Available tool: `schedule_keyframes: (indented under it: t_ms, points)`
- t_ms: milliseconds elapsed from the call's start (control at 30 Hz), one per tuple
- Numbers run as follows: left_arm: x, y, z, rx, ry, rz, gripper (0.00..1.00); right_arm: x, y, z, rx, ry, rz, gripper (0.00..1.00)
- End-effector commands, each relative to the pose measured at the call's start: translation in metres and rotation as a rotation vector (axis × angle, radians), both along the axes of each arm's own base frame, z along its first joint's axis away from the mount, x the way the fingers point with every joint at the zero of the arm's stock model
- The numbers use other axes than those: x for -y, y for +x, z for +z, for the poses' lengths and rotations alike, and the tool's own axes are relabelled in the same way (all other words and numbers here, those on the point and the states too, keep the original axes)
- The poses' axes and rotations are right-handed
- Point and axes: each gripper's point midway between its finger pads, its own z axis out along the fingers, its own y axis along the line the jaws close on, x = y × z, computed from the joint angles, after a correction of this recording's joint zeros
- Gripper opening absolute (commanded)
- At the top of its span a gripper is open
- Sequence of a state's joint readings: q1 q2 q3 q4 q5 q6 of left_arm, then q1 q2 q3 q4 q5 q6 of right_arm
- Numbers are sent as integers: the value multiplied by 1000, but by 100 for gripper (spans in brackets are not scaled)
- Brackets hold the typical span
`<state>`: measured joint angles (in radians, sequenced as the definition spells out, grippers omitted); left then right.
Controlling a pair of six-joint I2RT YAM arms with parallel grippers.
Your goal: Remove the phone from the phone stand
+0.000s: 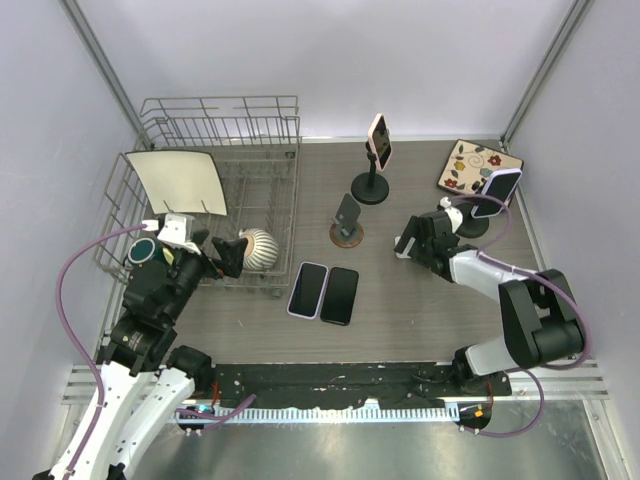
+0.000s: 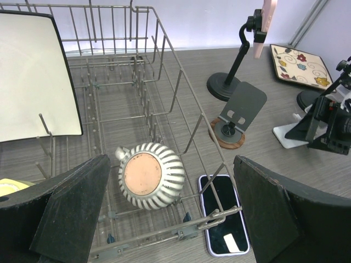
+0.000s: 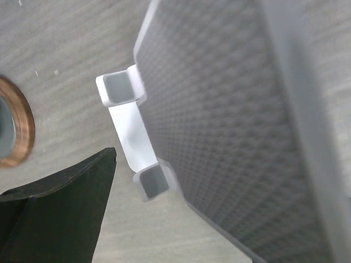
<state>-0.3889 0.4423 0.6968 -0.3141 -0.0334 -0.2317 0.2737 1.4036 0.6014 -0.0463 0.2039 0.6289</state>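
A pink phone (image 1: 379, 140) (image 2: 267, 22) sits clamped on a tall black stand (image 1: 372, 185) at the back. At the right, a purple-edged phone (image 1: 497, 192) leans on another stand. My right gripper (image 1: 412, 240) is low over an empty white stand (image 1: 403, 247) (image 2: 289, 135). Its grey dotted plate (image 3: 219, 137) fills the right wrist view beside one dark finger (image 3: 60, 208); the jaws stand open, holding nothing. My left gripper (image 1: 225, 255) (image 2: 170, 213) hangs wide open above the dish rack's front edge. Two phones (image 1: 308, 289) (image 1: 340, 295) lie flat on the table.
The wire dish rack (image 1: 220, 100) at the left holds a white square plate (image 1: 180, 180) and a striped bowl (image 2: 148, 175). A small grey stand on a wooden base (image 1: 347, 218) (image 2: 241, 107) stands empty mid-table. A patterned tile (image 1: 478, 165) lies at the back right.
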Motion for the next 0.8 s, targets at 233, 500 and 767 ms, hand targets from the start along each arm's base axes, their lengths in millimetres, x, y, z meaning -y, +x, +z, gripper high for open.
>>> schedule_keyframes:
  t_ms: [233,500,767]
  points:
    - [2,1,6,24,-7,-8,100,-2,83,2,53,38,5,91]
    - [2,1,7,26,-8,-10,100,-10,135,10,102,66,48,91]
    - [2,0,10,34,-14,-11,100,-23,107,62,164,111,169,91]
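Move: The empty white stand is right at the right hand, roughly 3 cm ahead, neither left nor right, and about level with it. From this hand, the brown-based stand is some 17 cm left and 2 cm ahead, the pink phone's stand about 12 cm left and 16 cm ahead, and the white phone's stand about 15 cm right and 7 cm ahead. From the idle left hand, the empty white stand is roughly 47 cm right, 12 cm ahead and 26 cm below. Fingers still wide open, the right hand pushes the empty white stand forward about 12 cm, then eases slightly back. ##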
